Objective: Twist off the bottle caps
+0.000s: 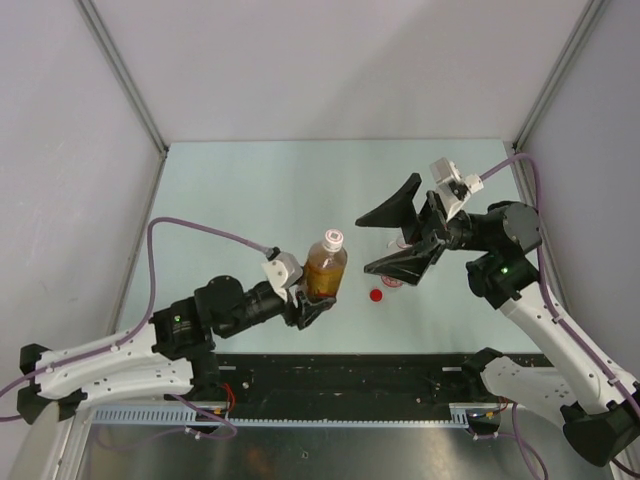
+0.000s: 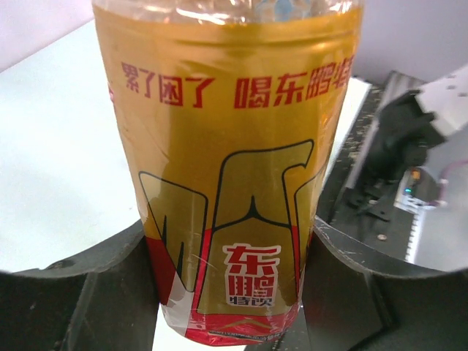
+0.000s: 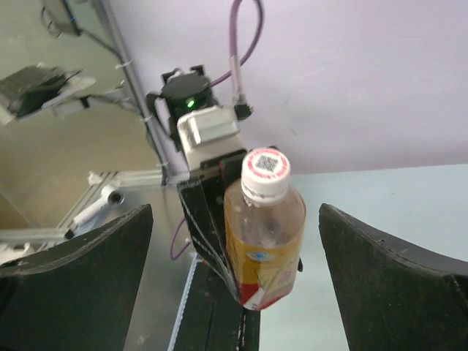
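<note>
My left gripper (image 1: 312,300) is shut on the lower body of a bottle (image 1: 325,268) of amber liquid with a gold and red label (image 2: 234,183). The bottle stands off the table, tilted, with its white cap (image 1: 333,239) on the neck. In the right wrist view the cap (image 3: 266,167) shows a red ring and a printed code. My right gripper (image 1: 393,237) stands wide open to the right of the cap, touching nothing; its fingers (image 3: 80,270) frame the bottle (image 3: 263,241) from a distance. A loose red cap (image 1: 376,295) lies on the table.
A clear thing with red marks (image 1: 392,282) lies partly hidden under my right gripper's lower finger. A black rail (image 1: 340,375) runs along the near edge. White walls and metal posts (image 1: 125,75) enclose the pale green table (image 1: 250,190).
</note>
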{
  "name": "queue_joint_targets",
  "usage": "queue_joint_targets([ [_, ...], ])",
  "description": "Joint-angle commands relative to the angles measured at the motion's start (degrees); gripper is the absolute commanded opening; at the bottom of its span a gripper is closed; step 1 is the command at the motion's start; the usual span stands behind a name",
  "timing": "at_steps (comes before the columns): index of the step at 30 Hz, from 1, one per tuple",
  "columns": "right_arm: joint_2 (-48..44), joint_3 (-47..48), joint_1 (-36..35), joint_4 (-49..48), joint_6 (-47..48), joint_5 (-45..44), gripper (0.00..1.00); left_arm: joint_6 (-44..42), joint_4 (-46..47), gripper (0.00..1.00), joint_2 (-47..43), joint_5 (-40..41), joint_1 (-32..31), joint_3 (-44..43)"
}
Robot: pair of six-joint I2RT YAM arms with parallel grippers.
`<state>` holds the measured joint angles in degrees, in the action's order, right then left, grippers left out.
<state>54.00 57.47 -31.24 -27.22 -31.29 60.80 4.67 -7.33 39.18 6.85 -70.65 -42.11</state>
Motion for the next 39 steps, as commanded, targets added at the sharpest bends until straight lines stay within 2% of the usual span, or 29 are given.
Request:
queue_joint_targets([
  [1,-0.44,0.49,0.38,4.52,1.48,-10.87,0.99,2.19,-3.93,0.35,3.06,13.18,-0.19,-2.81],
  [9,0.98,0.50,0.36,12.37,-1.03,-26.97,0.99,5.35,-13.42,0.35,12.30,22.12,-0.26,-9.06],
  [17,3.52,2.32,-3.02,21.78,-0.49,-41.01,0.99,8.97,-18.33,0.31,17.57,32.90,-1.02,-12.14],
  [25,7.88,4.58,-6.65,25.18,-1.05,-44.58,0.97,10.24,-21.41,0.31,21.23,35.27,-1.33,-14.48],
  [29,9.28,4.88,-7.75,25.50,-1.04,-45.05,0.87,10.74,-21.81,0.31,21.76,34.52,-1.42,-14.67],
  [35,10.09,4.92,-8.10,24.52,-1.66,-43.01,0.49,10.87,-22.03,0.31,21.36,33.77,-1.42,-14.53],
  [39,10.16,4.86,-8.12,23.98,-1.90,-41.42,0.31,11.17,-22.07,0.31,20.92,33.68,-1.42,-14.45],
])
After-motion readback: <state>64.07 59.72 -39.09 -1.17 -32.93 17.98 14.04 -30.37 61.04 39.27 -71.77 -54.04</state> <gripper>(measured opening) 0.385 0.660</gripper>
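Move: The white cap of the bottle still held by the left hand is some 5 cm left of the wide-open right hand, about 2 cm forward and 2 up; from the left hand it is roughly 10 cm above, 2 forward and 2 right. On the table, the red cap lies about 7 cm ahead of the right hand, 5 right and 30 below; the uncapped bottle stands some 11 ahead, 10 right and 22 below. Right hand reaches 13 cm forward, 10 down, closing around the white cap; left carries bottle forward-down, tilting it. ##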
